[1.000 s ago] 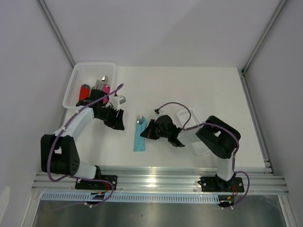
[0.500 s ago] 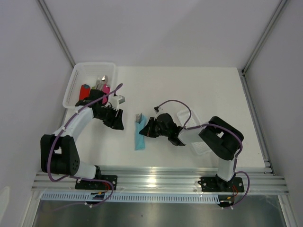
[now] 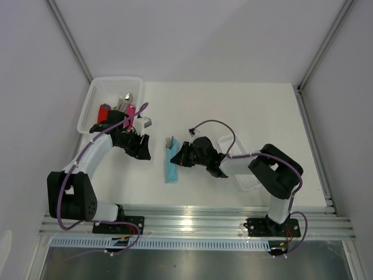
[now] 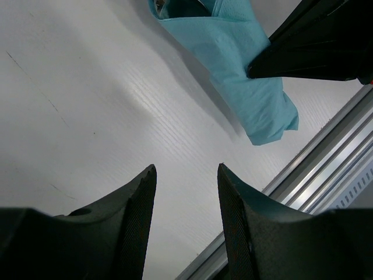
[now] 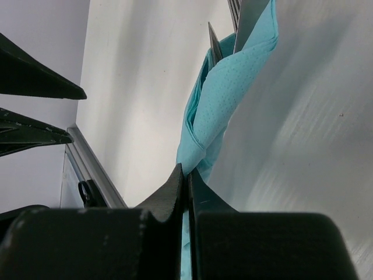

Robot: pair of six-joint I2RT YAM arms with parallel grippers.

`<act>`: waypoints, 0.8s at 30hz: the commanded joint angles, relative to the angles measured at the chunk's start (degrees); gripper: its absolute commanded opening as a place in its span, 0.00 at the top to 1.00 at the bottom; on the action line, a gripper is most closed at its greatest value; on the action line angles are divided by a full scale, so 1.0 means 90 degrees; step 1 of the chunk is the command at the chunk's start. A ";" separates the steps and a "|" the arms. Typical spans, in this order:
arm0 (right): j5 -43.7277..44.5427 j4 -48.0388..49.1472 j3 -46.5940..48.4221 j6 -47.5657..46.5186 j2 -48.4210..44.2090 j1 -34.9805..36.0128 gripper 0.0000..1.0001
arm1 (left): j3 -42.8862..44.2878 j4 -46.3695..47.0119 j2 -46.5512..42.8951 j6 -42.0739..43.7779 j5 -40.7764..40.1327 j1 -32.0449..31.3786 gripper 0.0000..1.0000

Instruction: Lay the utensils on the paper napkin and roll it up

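Observation:
The paper napkin (image 3: 171, 166) is a teal sheet wrapped lengthwise round the utensils (image 3: 169, 142), whose silver tips poke out of its far end. In the right wrist view the napkin (image 5: 224, 99) leaves the fork and blade tips (image 5: 247, 17) bare. My right gripper (image 3: 174, 158) is shut on the napkin's edge near its middle (image 5: 186, 170). My left gripper (image 3: 141, 153) hovers open to the left of the roll, with nothing between its fingers (image 4: 185, 170). From the left wrist the napkin (image 4: 245, 76) lies ahead with the right gripper's dark fingers (image 4: 315, 46) on it.
A clear plastic bin (image 3: 93, 99) at the back left holds red and pink rolled napkins. A small white camera (image 3: 149, 123) sits on the left arm. A white tray (image 3: 245, 178) lies under the right arm. An aluminium rail (image 3: 192, 219) runs along the front edge.
My right gripper has risen slightly, still shut on the napkin, and the roll has shifted with it. The left gripper has barely moved.

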 commanded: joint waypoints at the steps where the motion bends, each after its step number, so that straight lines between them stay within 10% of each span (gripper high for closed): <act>1: -0.0002 0.0264 0.0374 -0.0126 -0.0401 -0.0057 1.00 | 0.0130 -0.0151 -0.0362 0.0171 0.0131 0.0128 0.50; 24: -0.0080 -0.0469 0.3067 -0.0683 0.0310 -0.0272 1.00 | 0.0052 -0.0513 -0.1231 0.0288 0.0414 0.1720 0.50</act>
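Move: Out ahead and to the left of the right hand, which already holds the rolled napkin pinched with the utensils inside, stands the white bin, its middle about 24 cm ahead, 27 cm left and some 3 cm below. In the bin, the pink bundle lies roughly 20 cm ahead and 18 cm left of that hand, the green one 20 cm ahead and 23 cm left. From the left hand the bin is about 22 cm ahead, 14 cm left and 6 cm lower. Lifting the pinched roll about 12 cm and gathering speed, the right hand also carries it some 6 cm forward and 4 cm left towards the white bin, its shut fingers tipping up closer to level. The empty left hand, still half open, backs away about 5 cm to its left while rising and turning slightly counter-clockwise, leaving the roll's path. ##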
